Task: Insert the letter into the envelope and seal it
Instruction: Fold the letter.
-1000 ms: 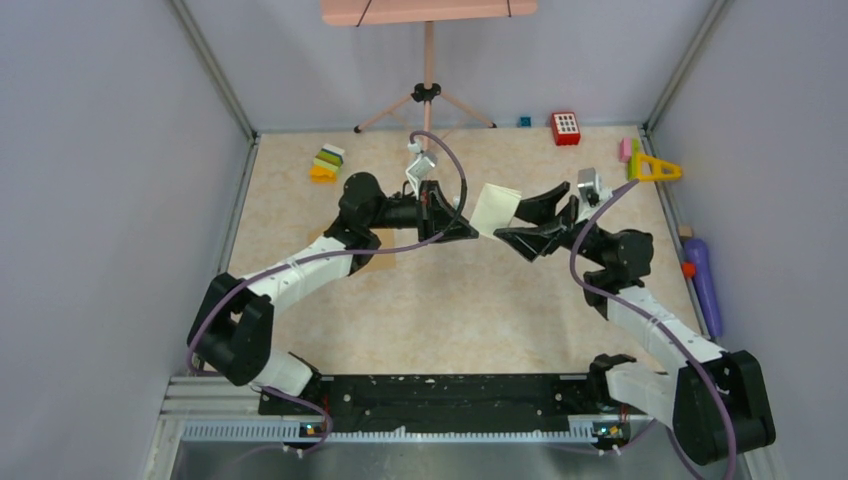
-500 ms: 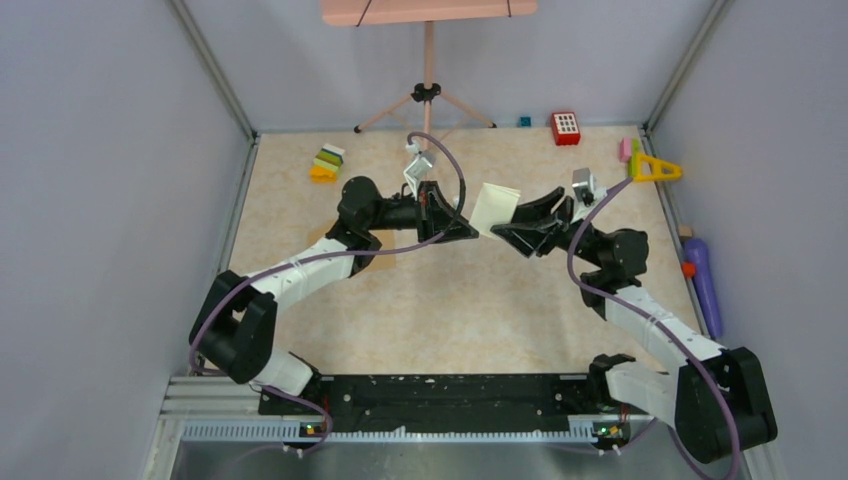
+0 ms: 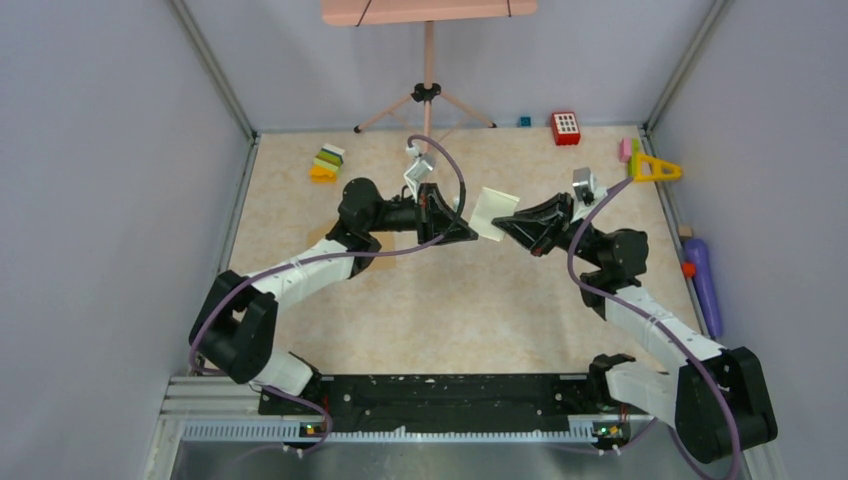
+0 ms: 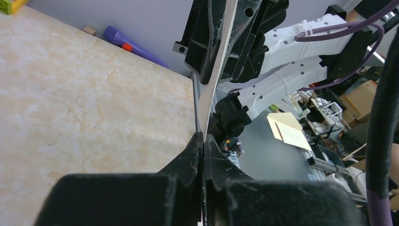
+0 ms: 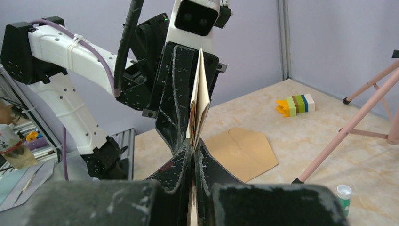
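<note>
The letter (image 3: 493, 213), a folded pale cream sheet, hangs in the air above the middle of the table, held between both grippers. My left gripper (image 3: 468, 232) is shut on its left edge, and in the left wrist view the sheet (image 4: 214, 70) rises edge-on from the shut left gripper (image 4: 203, 136). My right gripper (image 3: 503, 228) is shut on the opposite edge; in the right wrist view the letter (image 5: 200, 101) stands upright out of this gripper (image 5: 193, 141). The brown envelope (image 5: 242, 153) lies flat on the table with its flap open, below and beyond the letter.
A pink tripod (image 3: 427, 95) stands at the back centre. A striped block stack (image 3: 327, 163) lies back left, a red block (image 3: 565, 127) and a yellow triangle (image 3: 655, 168) back right. A purple object (image 3: 705, 285) rests along the right wall. A small white-capped bottle (image 5: 344, 195) stands near the tripod foot.
My right gripper has gone from open around the letter's edge to shut on it. The letter has shifted slightly. The left arm has held its grip in place.
</note>
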Robot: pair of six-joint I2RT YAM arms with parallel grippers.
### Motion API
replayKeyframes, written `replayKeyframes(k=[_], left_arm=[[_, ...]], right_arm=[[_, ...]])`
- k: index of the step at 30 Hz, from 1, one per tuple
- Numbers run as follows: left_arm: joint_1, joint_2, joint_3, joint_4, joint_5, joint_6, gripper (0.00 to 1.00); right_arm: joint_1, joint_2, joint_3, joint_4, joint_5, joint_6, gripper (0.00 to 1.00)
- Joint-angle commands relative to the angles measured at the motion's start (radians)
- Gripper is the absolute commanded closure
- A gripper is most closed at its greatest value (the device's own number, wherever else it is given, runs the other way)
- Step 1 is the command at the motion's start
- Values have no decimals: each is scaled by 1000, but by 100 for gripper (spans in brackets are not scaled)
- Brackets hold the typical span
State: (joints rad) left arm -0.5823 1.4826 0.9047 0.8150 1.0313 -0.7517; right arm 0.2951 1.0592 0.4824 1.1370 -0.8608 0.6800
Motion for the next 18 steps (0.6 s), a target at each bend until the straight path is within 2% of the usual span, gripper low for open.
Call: replayKeyframes(k=[1,3,5,7,11,12,13,16,18], left_arm=[[0,-2,5,-8,6,48,93],[2,-13,28,-86,2,90,56],[24,-36,65,-217,-3,169,24],[62,-73,95,-333,-12,256,8],[166,-156,162,-633,-140,492,2],[188,-172,174,-735,-204,569,1],[205,-186,184,-808,-347,629,1],[261,-210,182,-927,-594,738,2],[319,-212,172,-986,-644,778,1]], right_arm=[[11,-12,7,55,4,-1,100],[11,-18,10,44,3,-14,100],[8,-34,19,0,5,-50,100],[-2,-51,27,-42,4,-82,100],[-36,-78,42,-109,9,-113,100],[-38,-81,45,-121,10,-127,100],[-40,-83,49,-135,10,-137,100],[-40,-89,49,-154,1,-157,100],[-40,-93,47,-166,-6,-169,100]])
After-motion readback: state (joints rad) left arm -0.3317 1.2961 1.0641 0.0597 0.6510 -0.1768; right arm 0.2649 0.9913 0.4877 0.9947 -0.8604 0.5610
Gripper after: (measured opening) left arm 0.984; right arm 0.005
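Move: The envelope lies flat on the table about 26 cm to the left hand's left, 15 cm farther out and some 29 cm below it. The folded letter's middle is roughly 4 cm right, 2 cm ahead and 3 cm above the left hand, and the tripod's foot stands 21 cm ahead, 10 cm left on the table. From the right hand, the letter's middle is about level sideways, 1 cm ahead and 1 cm up; the envelope is 30 cm left, 15 cm ahead, 32 cm down. The left hand spreads its fingers from shut to fully open and lets go of the letter's near left corner, sinking about 2 cm almost on the spot, then sweeps forward and left about equally, some 16 cm in all, away from the letter and towards the envelope side, speeding up and regaining most of that height while the wrist swings about 35 degrees counter-clockwise. The right hand, already shut on the letter, keeps its pinch and drifts only about a centimetre to its right. ##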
